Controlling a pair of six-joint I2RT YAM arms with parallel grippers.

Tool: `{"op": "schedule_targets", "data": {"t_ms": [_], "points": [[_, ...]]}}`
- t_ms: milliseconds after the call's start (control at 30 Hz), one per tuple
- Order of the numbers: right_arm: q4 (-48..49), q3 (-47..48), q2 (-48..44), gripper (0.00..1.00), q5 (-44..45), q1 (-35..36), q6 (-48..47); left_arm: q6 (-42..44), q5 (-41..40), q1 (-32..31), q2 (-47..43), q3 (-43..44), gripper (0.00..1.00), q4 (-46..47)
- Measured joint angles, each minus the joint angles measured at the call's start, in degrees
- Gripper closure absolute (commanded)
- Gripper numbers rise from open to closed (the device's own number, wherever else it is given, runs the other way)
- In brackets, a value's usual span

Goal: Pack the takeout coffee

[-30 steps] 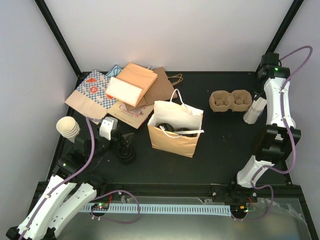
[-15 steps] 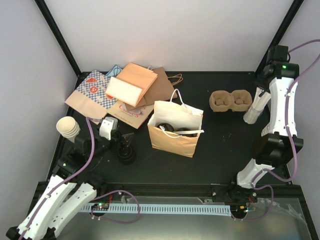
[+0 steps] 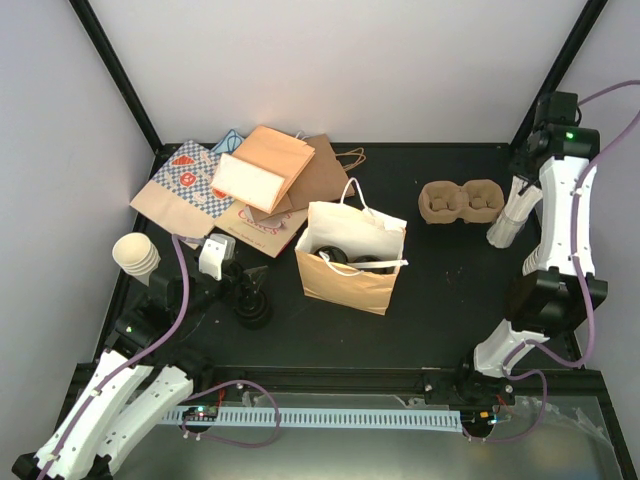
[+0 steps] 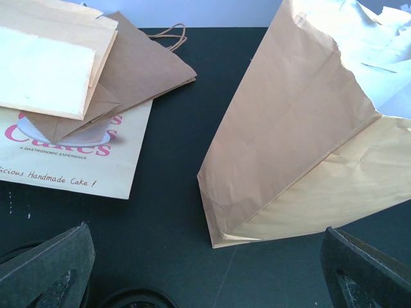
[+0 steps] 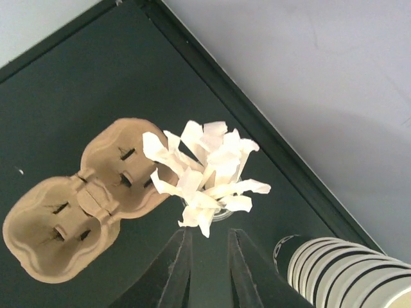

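Note:
Black cup lids [image 3: 352,262] show in the open mouth of the tan paper bag [image 3: 350,262] at the table's middle; the cups under them are hidden. The brown pulp two-cup carrier [image 3: 460,202] lies empty at the back right, and it shows again in the right wrist view [image 5: 80,208]. My right gripper [image 5: 209,239] hovers beside it, just short of a clear holder of white paper-wrapped sticks [image 5: 205,170]. Its fingers stand a narrow gap apart with nothing between them. My left gripper [image 4: 205,276] is wide open, high above the table left of the bag [image 4: 302,128].
Flat paper bags [image 3: 245,185] are piled at the back left. One stack of lidless cream cups [image 3: 137,255] stands at the left edge, another [image 5: 350,273] stands by the right wall. A black stack of lids [image 3: 255,315] sits under the left gripper. Black frame posts rise at the back corners.
The right arm lifted its wrist. Its fingers parted slightly. The left arm has not moved.

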Motion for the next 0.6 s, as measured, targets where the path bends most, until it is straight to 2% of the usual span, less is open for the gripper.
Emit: {"op": "schedule_targets", "data": {"t_ms": [600], "points": [[2.9, -4.2, 4.0, 0.78, -1.4, 0.0, 0.0, 0.0, 0.0, 0.0, 0.0, 0.0, 0.01, 0.0]]}}
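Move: The paper-wrapped straws stand in their holder under the right hand, their middle about 3 cm ahead, 1 cm to its right and 14 cm below; their tops are only some 5 cm below. The cup carrier lies about 9 cm ahead and 10 cm left of this hand; the cup stack is some 6 cm back and 5 cm right. From the idle left hand the straws are roughly 21 cm ahead and 54 cm right. The straws' loose paper ends are what the right hand closes in on: it sinks about 5 cm onto the bunch, easing some 1.5 cm forward after a nearly straight start, and tips about 5 degrees more downward. Its fingers stay only slightly open, coming down to the nearest wrapper ends; contact with them can't be made out. ##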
